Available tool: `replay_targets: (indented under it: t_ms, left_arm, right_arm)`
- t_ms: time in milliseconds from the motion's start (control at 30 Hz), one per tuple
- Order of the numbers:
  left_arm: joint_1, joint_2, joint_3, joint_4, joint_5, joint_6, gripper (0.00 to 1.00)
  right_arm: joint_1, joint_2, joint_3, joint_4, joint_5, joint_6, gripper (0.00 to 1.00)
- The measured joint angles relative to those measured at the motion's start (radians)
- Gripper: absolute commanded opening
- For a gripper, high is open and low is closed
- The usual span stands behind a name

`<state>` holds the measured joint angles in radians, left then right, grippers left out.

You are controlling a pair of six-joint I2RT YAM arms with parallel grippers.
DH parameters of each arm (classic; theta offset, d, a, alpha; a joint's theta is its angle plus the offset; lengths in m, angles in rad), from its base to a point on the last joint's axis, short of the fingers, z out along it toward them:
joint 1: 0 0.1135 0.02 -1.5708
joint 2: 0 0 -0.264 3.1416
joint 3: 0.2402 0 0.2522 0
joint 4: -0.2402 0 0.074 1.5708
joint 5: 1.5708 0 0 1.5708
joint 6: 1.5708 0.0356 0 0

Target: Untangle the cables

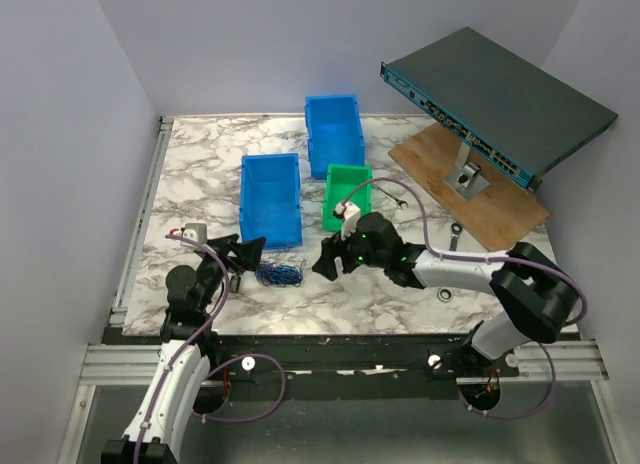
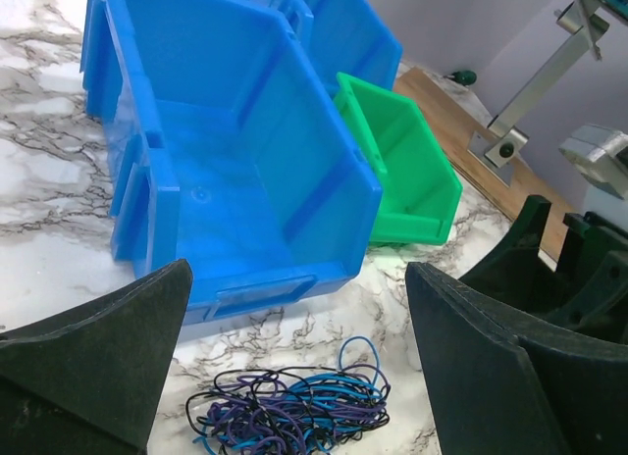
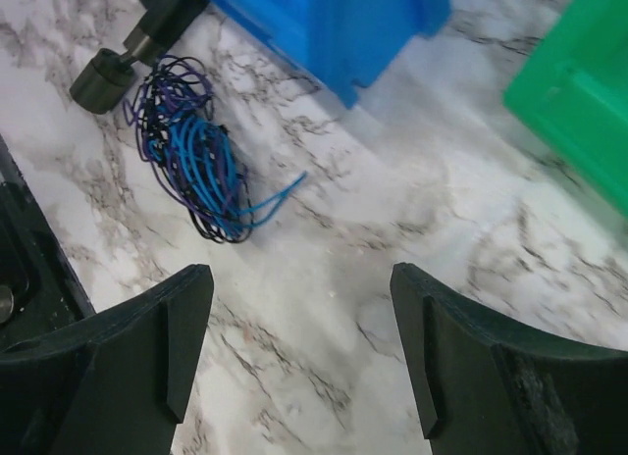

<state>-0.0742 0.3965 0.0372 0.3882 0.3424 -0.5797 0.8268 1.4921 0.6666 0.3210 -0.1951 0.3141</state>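
The cables (image 1: 279, 274) lie as one tangled bundle of thin blue, purple and black wires on the marble table, just in front of the nearer blue bin. In the left wrist view the cables (image 2: 294, 411) rest on the table between the wide-apart jaws of my left gripper (image 2: 299, 308), which is open and empty. My left gripper (image 1: 243, 256) sits just left of the bundle. My right gripper (image 1: 325, 261) hovers to the right of it, open and empty. In the right wrist view the cables (image 3: 191, 161) lie ahead and to the left of my right gripper (image 3: 299, 288).
Two blue bins (image 1: 271, 197) (image 1: 334, 132) and a green bin (image 1: 346, 196) stand behind the cables. A wooden board (image 1: 470, 192) with a tilted network switch (image 1: 495, 102) on a stand is at the right. A wrench (image 1: 454, 234) lies near the board.
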Motion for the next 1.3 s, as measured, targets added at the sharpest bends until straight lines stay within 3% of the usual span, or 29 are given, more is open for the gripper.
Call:
replay_targets:
  t_ms: [267,433,500,667,700,900,1300]
  left_arm:
    - [-0.001,0.056,0.006,0.014,0.01,0.005,0.93]
    - [-0.002,0.06,0.006,0.016,0.011,0.007,0.93]
    - [-0.002,0.065,0.006,0.019,0.011,0.007,0.93]
    - [-0.002,0.096,0.01,0.039,0.024,0.007,0.93]
    - [-0.002,0.105,0.014,0.041,0.029,0.007,0.93]
    - [-0.003,0.149,0.02,0.077,0.053,0.007,0.93]
    - [-0.033,0.233,0.037,0.148,0.116,0.007,0.93]
  right_arm:
    - [0.096,0.212,0.155,0.013,-0.001,-0.056,0.71]
    - [0.105,0.294,0.204,0.037,-0.021,-0.079,0.6]
    - [0.108,0.314,0.204,0.056,-0.043,-0.079,0.49]
    - [0.115,0.332,0.196,0.117,-0.089,-0.082,0.04]
    - [0.116,0.332,0.191,0.134,-0.092,-0.078,0.01]
    - [0.117,0.32,0.126,0.228,-0.071,-0.074,0.01]
    - [0.117,0.138,-0.057,0.403,0.109,-0.049,0.01]
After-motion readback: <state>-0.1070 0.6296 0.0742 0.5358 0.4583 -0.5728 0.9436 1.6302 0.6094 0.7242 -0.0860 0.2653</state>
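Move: The cable bundle lies about 10 cm to the left of the right gripper, roughly 1 cm nearer the base and 5 cm below it. The near blue bin stands some 15 cm ahead and 11 cm left of that gripper, the green bin about 17 cm ahead and 5 cm right, and the black clamp around 19 cm left and 2 cm back. From the left gripper, the bundle lies about 4 cm right, level fore and aft, and 12 cm below. Bring the right gripper left about 8 cm and down nearly 4 cm to the right-hand end of the cable bundle, closing from wide open to pinch strands there, then draw it back right and lift it, some 4 cm each way, keeping the fingers shut. Meanwhile ease the open left gripper a little to the right, turning it slightly clockwise. ##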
